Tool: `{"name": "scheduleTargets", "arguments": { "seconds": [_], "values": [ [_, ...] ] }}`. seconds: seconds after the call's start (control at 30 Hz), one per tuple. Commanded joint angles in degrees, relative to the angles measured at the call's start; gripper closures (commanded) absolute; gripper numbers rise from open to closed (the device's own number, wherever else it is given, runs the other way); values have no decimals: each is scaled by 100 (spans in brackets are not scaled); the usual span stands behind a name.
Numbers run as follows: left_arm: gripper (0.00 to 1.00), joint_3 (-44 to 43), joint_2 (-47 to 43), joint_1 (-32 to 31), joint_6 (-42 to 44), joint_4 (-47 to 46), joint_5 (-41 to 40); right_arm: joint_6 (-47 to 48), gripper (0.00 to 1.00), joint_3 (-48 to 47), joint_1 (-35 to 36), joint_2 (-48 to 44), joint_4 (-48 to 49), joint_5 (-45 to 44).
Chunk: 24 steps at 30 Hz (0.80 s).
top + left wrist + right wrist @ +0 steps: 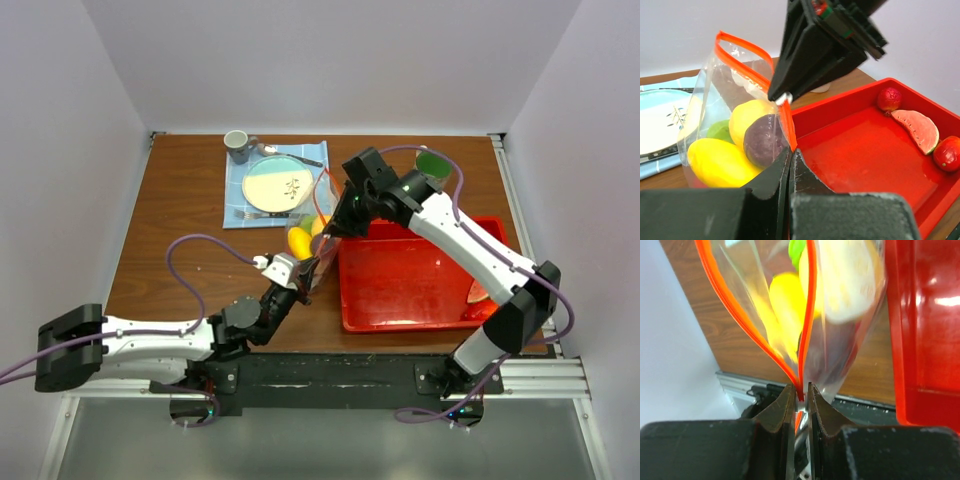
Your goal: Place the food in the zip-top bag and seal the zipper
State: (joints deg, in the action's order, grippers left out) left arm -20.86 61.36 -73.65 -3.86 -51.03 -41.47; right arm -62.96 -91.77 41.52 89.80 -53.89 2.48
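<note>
The zip-top bag (730, 75) stands upright between my two grippers, just left of the red tray (400, 290). Inside it lies food: yellow pieces (715, 160), a dark purple one (765, 140) and a green one (720, 131). Its orange zipper (742, 50) gapes open along most of the mouth. My left gripper (790, 152) is shut on the zipper's near end. My right gripper (801, 392) pinches the same strip (810, 305) a little higher, jaws closed on it. From above, both grippers (308, 265) (333, 228) meet at the bag's right edge.
Along the tray's right side lie a watermelon slice (917, 130) and two red fruits (889, 98) (947, 152). A plate (278, 185) on a blue mat, a grey mug (238, 146) and a green-filled cup (432, 163) stand at the back.
</note>
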Motion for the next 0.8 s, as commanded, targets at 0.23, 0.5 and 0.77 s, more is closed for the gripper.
{"name": "scheduleTargets", "arguments": {
  "seconds": [0.23, 0.5, 0.77],
  "values": [
    [100, 126, -914, -115, -176, 576, 105, 1056, 96, -1501, -671, 1188, -78, -705],
    [100, 188, -1469, -124, -308, 1208, -54, 1435, 96, -2688, -996, 2173, -210, -1065],
    [100, 258, -1917, -115, -344, 1648, -387, 1602, 95, -3601, -1163, 2814, -280, -1110]
  ]
}}
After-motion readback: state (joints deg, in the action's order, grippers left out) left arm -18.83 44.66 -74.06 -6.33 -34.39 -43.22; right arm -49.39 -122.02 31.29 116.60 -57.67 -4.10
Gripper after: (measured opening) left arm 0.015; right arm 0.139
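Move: The zipper's far end stands open some 14 cm ahead of the right hand, about 2 cm to its left and 4 cm higher; that hand already grips the white slider. The yellow mango in the bag lies 3 cm ahead of the same hand, 6 cm left and 8 cm below; the plate's middle is about 19 cm ahead, 13 cm left and 13 cm below. From the left hand, still pinching the near end, the far end is roughly 19 cm straight ahead and 7 cm up. The white slider is drawn along the orange zipper towards its far end: the right hand, keeping its pinch, sweeps about 15 cm forward, sinking some 2 cm, its wrist turning a little over 10 degrees. Against it the left hand keeps the near end pinched, fingers shut, and shifts about 4 cm to the left. ##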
